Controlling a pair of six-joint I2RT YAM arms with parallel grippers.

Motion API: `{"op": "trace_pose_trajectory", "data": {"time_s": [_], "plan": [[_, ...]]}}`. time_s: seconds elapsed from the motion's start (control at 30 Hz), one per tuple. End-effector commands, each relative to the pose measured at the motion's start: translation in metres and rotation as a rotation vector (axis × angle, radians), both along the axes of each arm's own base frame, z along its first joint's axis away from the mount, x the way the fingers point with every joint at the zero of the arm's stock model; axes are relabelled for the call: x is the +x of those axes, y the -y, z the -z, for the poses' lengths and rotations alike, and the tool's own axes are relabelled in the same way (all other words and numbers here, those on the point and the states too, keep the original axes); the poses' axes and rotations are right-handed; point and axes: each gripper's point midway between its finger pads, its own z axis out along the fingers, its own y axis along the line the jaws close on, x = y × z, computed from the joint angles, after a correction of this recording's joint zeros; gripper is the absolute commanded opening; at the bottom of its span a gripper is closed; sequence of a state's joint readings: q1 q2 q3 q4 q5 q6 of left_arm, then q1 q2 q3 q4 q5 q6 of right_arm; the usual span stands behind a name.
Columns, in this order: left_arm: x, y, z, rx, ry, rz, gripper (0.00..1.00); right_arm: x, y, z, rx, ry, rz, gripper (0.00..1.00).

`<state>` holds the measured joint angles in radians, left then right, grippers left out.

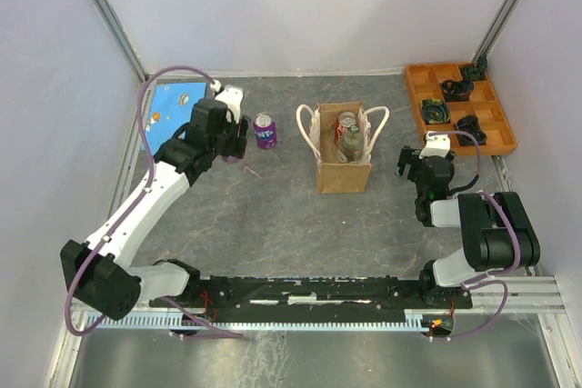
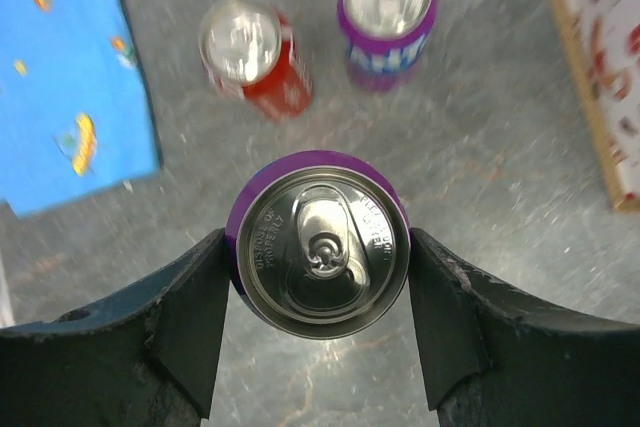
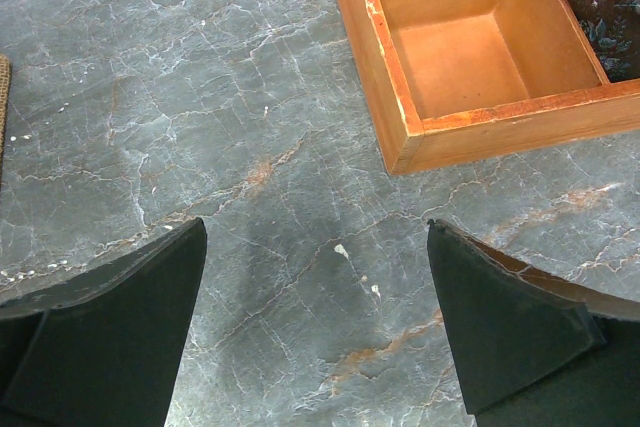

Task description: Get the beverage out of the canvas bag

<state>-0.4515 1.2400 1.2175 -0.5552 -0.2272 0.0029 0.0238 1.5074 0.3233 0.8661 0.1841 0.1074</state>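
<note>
The tan canvas bag (image 1: pixel 343 174) stands upright mid-table with its cream handles (image 1: pixel 309 129) splayed out. The tops of two drinks (image 1: pixel 348 121) show inside it. In the left wrist view my left gripper (image 2: pixel 319 267) is shut on a purple can (image 2: pixel 320 252), a finger pressed to each side; the can is seen from above. Beyond it stand a red can (image 2: pixel 255 52) and another purple can (image 2: pixel 388 7). In the top view a purple can (image 1: pixel 265 131) stands just right of the left gripper (image 1: pixel 236 136), whose wrist hides the gripped can. The right gripper (image 3: pixel 317 317) (image 1: pixel 414 168) hangs open over bare table, right of the bag.
A blue printed mat (image 1: pixel 177 102) (image 2: pixel 60 77) lies at the far left. An orange compartment tray (image 1: pixel 414 88) (image 3: pixel 400 137) with dark cloths sits at the far right. The bag's tan-edged printed lining (image 2: pixel 600 77) shows at the right edge of the left wrist view.
</note>
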Motion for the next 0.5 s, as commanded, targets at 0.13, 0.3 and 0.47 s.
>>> {"op": "trace_pose_trajectory", "data": {"time_s": [0.13,0.3,0.47], "plan": [[0.019,-0.003,0.010,-0.218,0.121,-0.076,0.03,0.011,0.001,-0.016,-0.006,0.054,-0.001,0.99],[0.026,-0.014,0.032,-0.255,0.130,-0.128,0.03,0.011,0.001,-0.016,-0.006,0.054,-0.001,0.99],[0.032,-0.023,0.052,-0.255,0.128,-0.169,0.03,0.011,0.001,-0.016,-0.007,0.053,-0.002,0.99]]}}
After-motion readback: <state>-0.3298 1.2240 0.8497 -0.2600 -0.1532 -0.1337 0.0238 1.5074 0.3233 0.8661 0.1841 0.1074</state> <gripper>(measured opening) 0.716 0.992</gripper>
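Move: The held purple can is bound for bare table about 21 cm below the left hand, some 3 cm to its left and hardly any farther out. The Coke can stands around 10 cm ahead and 4 cm left of this hand, the standing Fanta can 10 cm ahead and 5 cm right, both roughly 15 cm down. From the right hand, that bare spot lies about 57 cm left, 3 cm back and 4 cm lower. The purple can, still gripped upright between the left fingers, is lowered some 10 cm towards the bare table on the near side of the Coke can, fast at first and then easing. The hand also drifts about 3 cm left and turns roughly 10 degrees, mostly counter-clockwise with its right side lifting; the fingers keep their hold. ##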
